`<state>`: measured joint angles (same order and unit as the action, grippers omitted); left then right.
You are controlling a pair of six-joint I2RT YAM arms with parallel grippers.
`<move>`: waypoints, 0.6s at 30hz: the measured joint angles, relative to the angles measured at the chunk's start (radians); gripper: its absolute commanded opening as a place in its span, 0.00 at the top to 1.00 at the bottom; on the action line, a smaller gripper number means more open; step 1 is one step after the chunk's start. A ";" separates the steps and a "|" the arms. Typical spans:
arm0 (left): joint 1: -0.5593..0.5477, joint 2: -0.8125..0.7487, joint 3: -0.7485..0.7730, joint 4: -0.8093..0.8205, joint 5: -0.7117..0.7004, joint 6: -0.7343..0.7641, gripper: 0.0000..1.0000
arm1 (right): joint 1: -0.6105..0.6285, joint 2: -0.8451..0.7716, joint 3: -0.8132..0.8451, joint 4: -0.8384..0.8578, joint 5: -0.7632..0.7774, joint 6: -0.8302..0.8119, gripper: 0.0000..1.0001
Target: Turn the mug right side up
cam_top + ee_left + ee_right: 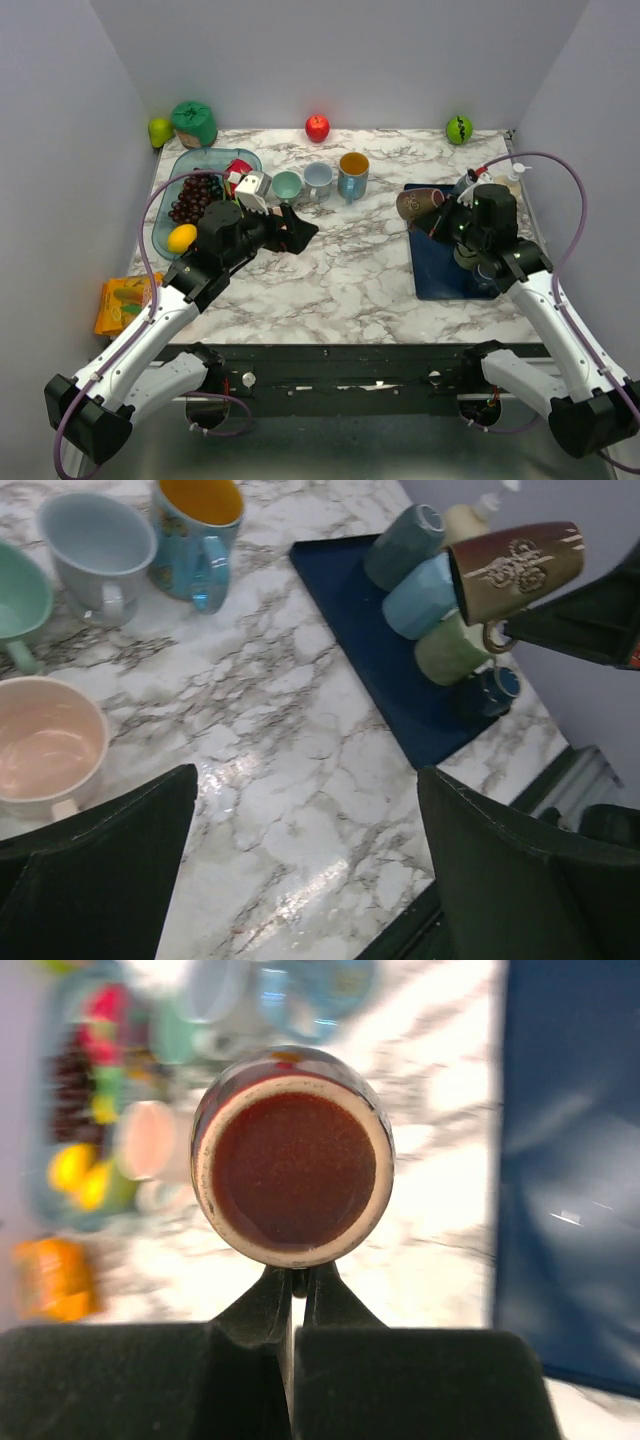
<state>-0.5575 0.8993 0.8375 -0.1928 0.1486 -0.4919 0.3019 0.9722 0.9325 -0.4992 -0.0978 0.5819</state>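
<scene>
A brown mug [418, 203] with a cream pattern [515, 568] hangs on its side in the air over the left edge of the dark blue tray [440, 275]. My right gripper [297, 1285] is shut on its handle, and one round brown end ringed in cream [293, 1168] faces the right wrist camera. Other mugs stand in a row on the blue tray [370, 650] behind it: a dark teal one [405, 545], a light blue one [420, 595] and a green one [450, 650]. My left gripper [290, 228] hovers open over bare marble [305, 870], holding nothing.
Upright cups stand in a row at the back: mint [287, 185], pale blue [318, 178], and blue with a yellow inside [352, 175], with a pink one in front. A teal tray of fruit [195, 205] sits at the left, with an orange packet [125, 300] below it. A red apple [317, 127] lies by the back wall.
</scene>
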 measured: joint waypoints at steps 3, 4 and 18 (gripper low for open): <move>0.000 0.003 0.000 0.096 0.107 -0.053 0.01 | 0.002 -0.035 0.000 0.101 -0.134 0.070 0.99; 0.000 0.008 0.000 0.138 0.152 -0.080 0.01 | 0.007 -0.040 0.000 0.148 -0.180 0.100 0.99; -0.027 0.242 0.091 0.569 0.406 -0.415 0.35 | 0.207 0.002 0.032 0.616 -0.344 0.360 0.99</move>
<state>-0.5850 1.1416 0.9287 0.3763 0.5541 -0.9066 0.5087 0.9745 0.9642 0.1165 -0.4423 0.9421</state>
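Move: In the right hand the brown mug is already pinched by its handle, its body some 3 cm ahead of and 4 cm above that hand. The open left gripper it is headed for is about 27 cm to the left and 2 cm back, roughly 4 cm higher. The tray's middle lies 9 cm ahead, 11 cm right and 22 cm below. From the left hand the brown mug is about 27 cm right, 5 cm ahead and level; the butterfly mug 24 cm ahead, 12 cm right, 22 cm down. Rising about 16 cm while swinging some 12 cm left and a little back, the right hand keeps its pinch on the handle and carries the brown mug away from the tray towards the left gripper, its left side rolling up as the fingers turn counter-clockwise and tip up. The left hand comes to meet the mug, about 10 cm up and 9 cm right, turning clockwise with its right side rising, fingers part-closing. ##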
